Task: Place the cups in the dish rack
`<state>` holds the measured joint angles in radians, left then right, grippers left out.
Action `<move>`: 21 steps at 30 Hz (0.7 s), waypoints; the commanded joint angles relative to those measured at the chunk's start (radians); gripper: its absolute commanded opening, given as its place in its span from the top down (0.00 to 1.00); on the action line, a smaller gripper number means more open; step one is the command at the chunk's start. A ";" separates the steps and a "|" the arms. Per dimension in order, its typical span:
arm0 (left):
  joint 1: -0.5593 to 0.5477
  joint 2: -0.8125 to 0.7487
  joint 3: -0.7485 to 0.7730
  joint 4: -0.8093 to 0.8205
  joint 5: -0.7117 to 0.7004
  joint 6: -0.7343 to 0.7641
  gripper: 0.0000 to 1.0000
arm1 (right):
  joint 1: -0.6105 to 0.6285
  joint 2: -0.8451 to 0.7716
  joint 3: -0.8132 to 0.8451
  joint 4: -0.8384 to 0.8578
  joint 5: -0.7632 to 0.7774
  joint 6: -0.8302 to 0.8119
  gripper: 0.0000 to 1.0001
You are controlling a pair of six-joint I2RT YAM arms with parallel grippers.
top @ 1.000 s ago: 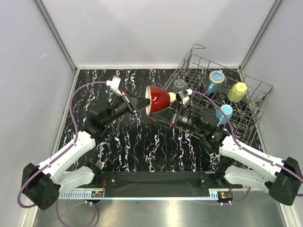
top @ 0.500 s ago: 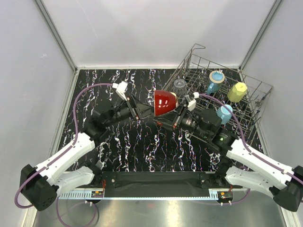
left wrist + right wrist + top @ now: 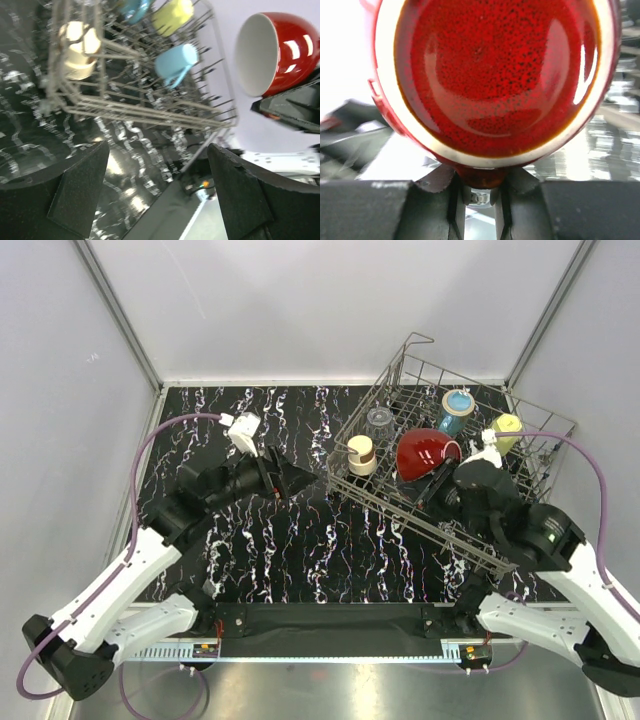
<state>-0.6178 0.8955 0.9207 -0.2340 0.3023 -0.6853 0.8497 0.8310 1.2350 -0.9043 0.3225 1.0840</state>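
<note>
My right gripper [image 3: 479, 196] is shut on the handle of the wide red mug [image 3: 425, 453], which hangs over the middle of the dish rack [image 3: 385, 508]. In the left wrist view the red mug [image 3: 280, 50] shows its pale inside at top right. My left gripper [image 3: 300, 483] stands open and empty over the table, left of the rack. In the rack sit a cream-brown cup [image 3: 360, 454], a clear tumbler [image 3: 379, 422], a teal cup [image 3: 457, 410] and a yellow-green cup [image 3: 505, 430]. A light-blue cup [image 3: 175, 62] shows only in the left wrist view.
The rack fills the back right corner of the black marbled table [image 3: 260, 550], tilted against the grey walls [image 3: 110, 390]. The right arm [image 3: 520, 525] reaches over the rack's front right part.
My left gripper opened, let go of the red mug and drew back to the left. My right gripper carried the mug to the right, over the rack.
</note>
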 commanded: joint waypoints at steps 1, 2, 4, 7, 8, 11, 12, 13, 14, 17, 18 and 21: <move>0.000 0.032 0.073 -0.105 -0.066 0.125 0.15 | -0.005 0.095 0.098 -0.211 0.237 -0.093 1.00; -0.002 0.039 0.075 -0.122 -0.072 0.145 0.15 | -0.006 0.115 0.113 -0.226 0.253 -0.102 1.00; 0.000 0.054 0.064 -0.119 -0.086 0.164 0.15 | -0.034 0.178 0.159 -0.261 0.265 -0.137 1.00; 0.000 0.063 0.027 -0.094 -0.094 0.182 0.15 | -0.137 0.258 0.199 -0.255 0.209 -0.214 1.00; -0.002 0.065 0.018 -0.079 -0.091 0.191 0.15 | -0.164 0.270 0.202 -0.248 0.193 -0.231 1.00; -0.003 0.069 -0.032 -0.027 -0.068 0.211 0.15 | -0.234 0.307 0.204 -0.188 0.165 -0.294 1.00; -0.002 0.072 -0.039 -0.019 -0.060 0.216 0.15 | -0.257 0.321 0.211 -0.173 0.159 -0.324 1.00; -0.002 0.077 -0.040 -0.019 -0.055 0.219 0.15 | -0.276 0.357 0.216 -0.170 0.147 -0.338 1.00; -0.002 0.082 -0.040 -0.019 -0.051 0.227 0.15 | -0.305 0.378 0.222 -0.163 0.144 -0.354 1.00; 0.000 0.095 -0.039 -0.028 -0.025 0.233 0.15 | -0.333 0.456 0.248 -0.147 0.147 -0.400 1.00; 0.001 0.098 -0.039 -0.028 -0.020 0.234 0.15 | -0.337 0.473 0.256 -0.133 0.148 -0.418 1.00; 0.016 0.103 -0.042 -0.025 0.009 0.233 0.15 | -0.363 0.526 0.259 -0.095 0.144 -0.441 1.00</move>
<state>-0.6159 0.9977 0.8753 -0.3206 0.2646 -0.4786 0.5068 1.3411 1.4330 -1.1191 0.4309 0.7124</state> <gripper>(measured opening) 0.849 0.279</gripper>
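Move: The empty spot in the dish rack for the red mug, held in the right hand by its handle, lies some 20 cm ahead of that hand, 6 cm to its right and 23 cm below. The tan cup is about 24 cm ahead and 7 cm left; the light-blue cup, 19 cm ahead and 17 cm right; the clear glass, 31 cm ahead and 4 cm left. From the empty left hand that spot is roughly 19 cm ahead, 25 cm right and 21 cm down. With its fingers still pinching the handle, the right hand carries the red mug down and to the right at first, then mostly forward over the rack towards the gap between the tan and light-blue cups, some 10 cm forward, 8 cm right and 9 cm down in all, while the wrist turns about 40 degrees so that the fingers point steeply down and the mug's mouth swings from facing left to facing downward. The left hand, empty and still wide open, sinks about 7 cm beside the rack, its fingertips tipping further down. ##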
